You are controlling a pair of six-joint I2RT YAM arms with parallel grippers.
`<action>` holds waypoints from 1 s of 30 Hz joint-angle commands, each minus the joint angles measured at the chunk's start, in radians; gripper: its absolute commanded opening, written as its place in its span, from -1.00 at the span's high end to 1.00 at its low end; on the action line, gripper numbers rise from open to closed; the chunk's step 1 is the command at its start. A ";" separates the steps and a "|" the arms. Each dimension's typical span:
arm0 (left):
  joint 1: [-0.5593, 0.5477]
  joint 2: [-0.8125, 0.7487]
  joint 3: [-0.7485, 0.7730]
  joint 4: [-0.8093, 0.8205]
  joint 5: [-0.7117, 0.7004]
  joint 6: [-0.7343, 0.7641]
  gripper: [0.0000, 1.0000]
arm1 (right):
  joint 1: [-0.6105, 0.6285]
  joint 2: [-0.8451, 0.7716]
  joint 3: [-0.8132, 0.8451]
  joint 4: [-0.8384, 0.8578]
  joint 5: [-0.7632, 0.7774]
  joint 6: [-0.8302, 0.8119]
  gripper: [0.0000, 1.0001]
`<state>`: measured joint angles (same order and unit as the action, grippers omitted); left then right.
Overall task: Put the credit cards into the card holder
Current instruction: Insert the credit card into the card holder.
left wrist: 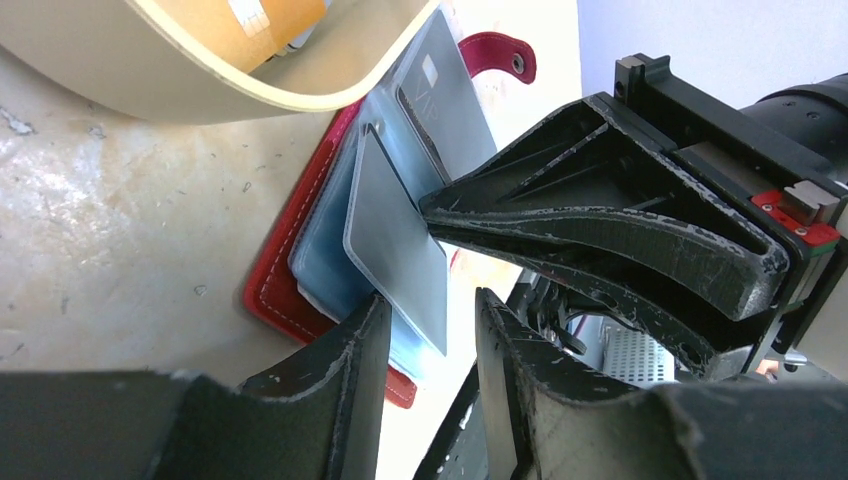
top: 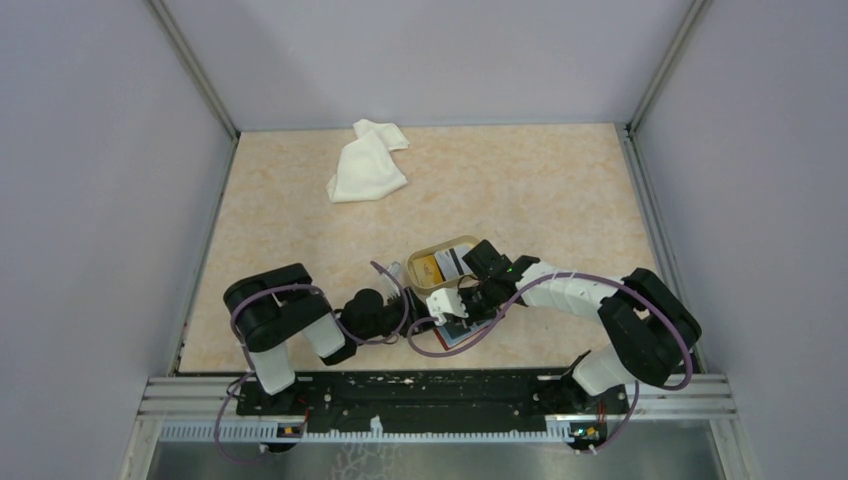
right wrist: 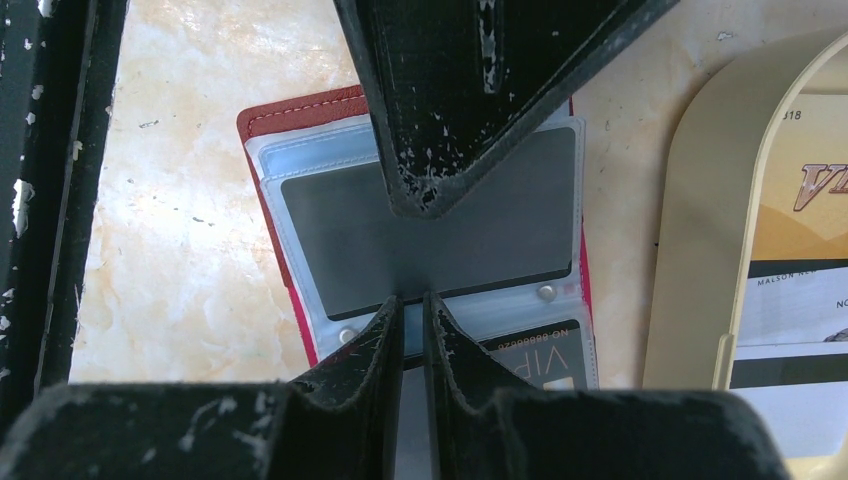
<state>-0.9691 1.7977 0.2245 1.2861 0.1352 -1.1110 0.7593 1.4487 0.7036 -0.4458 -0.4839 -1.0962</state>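
Note:
The red card holder [right wrist: 262, 125] lies open on the table, clear pockets up; it also shows in the left wrist view [left wrist: 275, 300] and the top view [top: 452, 336]. My right gripper [right wrist: 412, 312] is shut on the edge of a grey credit card [left wrist: 395, 240], which is tilted with its far end at a clear pocket [right wrist: 300, 175]. My left gripper [left wrist: 430, 325] is open, and the card's near corner is between its fingers. A dark VIP card [right wrist: 545, 355] sits in another pocket. A yellow-orange card [right wrist: 800, 200] and white, dark-striped cards [right wrist: 790, 330] lie in the tan dish [right wrist: 700, 230].
The tan oval dish [top: 462, 243] stands just beyond the holder's far side. Both grippers [top: 430, 305] crowd together over the holder near the front edge. A white cloth [top: 367, 160] lies at the back left. The holder's snap strap [left wrist: 497, 55] sticks out beside the dish.

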 commanded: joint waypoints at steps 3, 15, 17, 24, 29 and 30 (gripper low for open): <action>-0.003 0.023 0.027 0.023 0.006 -0.007 0.15 | 0.020 0.029 0.012 -0.021 -0.010 0.010 0.71; -0.003 0.048 0.021 0.080 0.024 0.050 0.14 | -0.030 -0.071 0.030 -0.086 -0.086 -0.020 0.42; -0.003 0.068 0.015 0.121 0.029 0.066 0.14 | -0.044 -0.092 0.034 -0.121 -0.109 -0.047 0.36; -0.003 0.145 -0.003 0.262 0.043 0.082 0.15 | -0.109 -0.177 0.052 -0.184 -0.139 -0.053 0.24; -0.003 0.151 -0.012 0.283 0.044 0.083 0.15 | -0.132 -0.199 0.069 -0.194 -0.146 -0.025 0.20; -0.003 0.148 -0.016 0.285 0.043 0.083 0.15 | -0.136 -0.201 0.074 -0.193 -0.143 -0.009 0.20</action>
<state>-0.9691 1.9350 0.2298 1.4872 0.1680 -1.0527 0.6422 1.2816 0.7170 -0.6273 -0.5873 -1.1294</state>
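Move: Right at the left fingertips, the black credit card lies in the holder's left-hand pocket, its middle roughly 2 cm to the right, 1 cm ahead and 2 cm below; the VIP card in the other pocket is about 9 cm right and 3 cm ahead. From the right hand, the same black card is about 3 cm left and 1 cm ahead, the VIP card 4 cm right and 2 cm ahead, the tray 12 cm ahead and 3 cm left. Coming free of the holder's middle, beside the black card's inner edge, the closed right fingers begin to open, then the hand rises about 4 cm while drawing some 2.5 cm to the right, away from the card. The left hand keeps its part-open fingers about the card's outer end, edging less than 1 cm right, deeper over the pocket, and tilting about 5 degrees. ##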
